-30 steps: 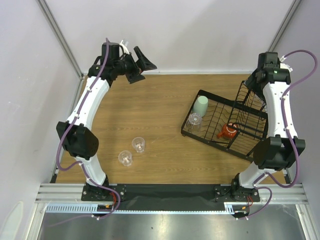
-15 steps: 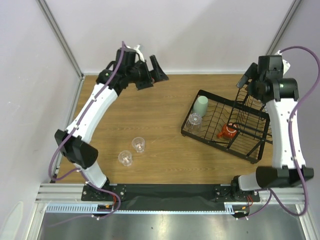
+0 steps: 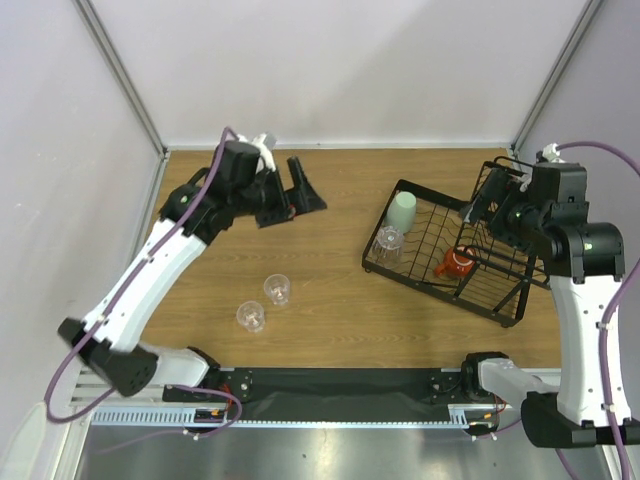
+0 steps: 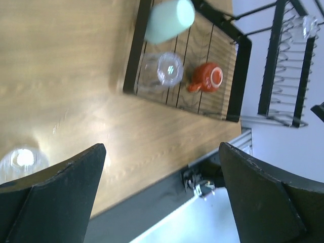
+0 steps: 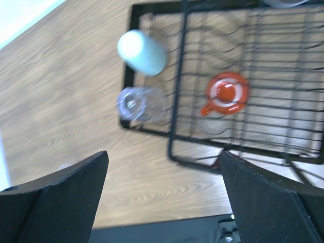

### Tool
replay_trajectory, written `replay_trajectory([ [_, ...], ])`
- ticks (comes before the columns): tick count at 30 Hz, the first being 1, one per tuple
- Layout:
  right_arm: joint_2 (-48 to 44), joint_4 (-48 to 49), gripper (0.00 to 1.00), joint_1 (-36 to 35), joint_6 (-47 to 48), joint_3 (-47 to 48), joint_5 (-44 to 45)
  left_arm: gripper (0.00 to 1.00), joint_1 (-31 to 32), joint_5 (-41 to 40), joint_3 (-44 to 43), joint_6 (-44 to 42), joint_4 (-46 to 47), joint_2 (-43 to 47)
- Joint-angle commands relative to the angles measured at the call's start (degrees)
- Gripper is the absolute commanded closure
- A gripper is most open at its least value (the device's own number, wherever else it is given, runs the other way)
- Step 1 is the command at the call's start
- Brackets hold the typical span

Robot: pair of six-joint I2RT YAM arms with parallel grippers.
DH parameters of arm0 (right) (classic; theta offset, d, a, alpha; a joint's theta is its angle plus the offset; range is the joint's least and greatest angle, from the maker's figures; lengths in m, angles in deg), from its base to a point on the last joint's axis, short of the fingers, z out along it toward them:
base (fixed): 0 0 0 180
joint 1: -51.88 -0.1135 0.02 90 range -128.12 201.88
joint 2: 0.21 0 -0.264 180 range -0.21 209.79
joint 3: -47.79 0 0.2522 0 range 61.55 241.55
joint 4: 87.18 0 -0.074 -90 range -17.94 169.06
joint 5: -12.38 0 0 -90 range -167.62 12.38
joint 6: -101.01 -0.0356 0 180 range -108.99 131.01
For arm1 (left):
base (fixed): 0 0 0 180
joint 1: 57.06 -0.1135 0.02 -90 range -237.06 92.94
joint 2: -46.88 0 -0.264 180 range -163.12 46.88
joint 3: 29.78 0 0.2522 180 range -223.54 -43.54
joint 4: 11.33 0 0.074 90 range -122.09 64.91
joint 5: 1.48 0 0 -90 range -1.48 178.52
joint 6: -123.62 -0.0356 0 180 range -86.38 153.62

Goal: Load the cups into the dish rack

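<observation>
The black wire dish rack [image 3: 420, 275] stands at the right of the table. In its tray sit a mint-green cup [image 3: 402, 210], a clear cup [image 3: 388, 240] and an orange mug [image 3: 455, 263]. Two more clear cups [image 3: 277, 289] [image 3: 250, 316] stand on the bare wood at front left. My left gripper [image 3: 292, 200] hovers open and empty over the back left of the table, well away from them. My right gripper [image 3: 482, 205] hangs open and empty above the rack's taller section. The right wrist view looks down on the mint cup [image 5: 142, 50], clear cup [image 5: 139, 104] and mug [image 5: 226, 93].
The left wrist view takes in the rack [image 4: 238, 76], its mint cup [image 4: 169, 20], clear cup [image 4: 167, 70] and mug [image 4: 207, 78], plus one clear cup [image 4: 20, 159] at lower left. White walls enclose the table at back and sides. A black strip and metal rail run along the near edge.
Both arms have come forward from the back wall. The left gripper moved forward over the table, and the right gripper came forward over the rack. No cup has moved.
</observation>
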Motion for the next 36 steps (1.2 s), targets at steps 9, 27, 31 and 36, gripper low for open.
replay_trajectory([
  [9,-9.1,0.0,0.0,-0.2,-2.4,-6.9,-19.5,0.04,2.9,-4.5,18.4,4.5,-3.9,18.2],
  [27,-15.1,-9.4,0.0,-0.9,0.7,-16.9,-26.9,0.0,2.8,-12.7,25.5,2.9,-0.8,5.4],
  [31,-12.7,-9.0,0.0,-0.8,2.0,-15.7,-26.0,0.0,2.8,-12.0,26.1,4.6,-0.7,3.4],
  [36,-12.2,-5.6,0.0,-0.9,2.1,-19.4,-25.7,0.0,2.7,-9.1,30.5,7.6,5.2,3.6],
])
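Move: The nearer of the two clear cups still on the table stands about 6 cm back from the left hand, 9 cm to its left and some 27 cm below. The other clear cup lies about 7 cm farther back and 6 cm farther left than that one. At a similar depth, the clear cup in the rack is about 5 cm ahead of the left hand and 19 cm to its right. From the right hand, the nearer table cup is roughly 44 cm to the left, 2 cm back and 28 cm below. Bring the open left gripper back and a little left, then sink it steeply towards the nearer clear cup, about 17 cm down in all, easing slightly forward and tipping the fingers some 20 degrees further down; stop above the cup, still wide open. Meanwhile draw the empty right gripper back about 10 cm, left and somewhat down, away from the rack's upper tier, rolling its left side up and turning it counter-clockwise. ##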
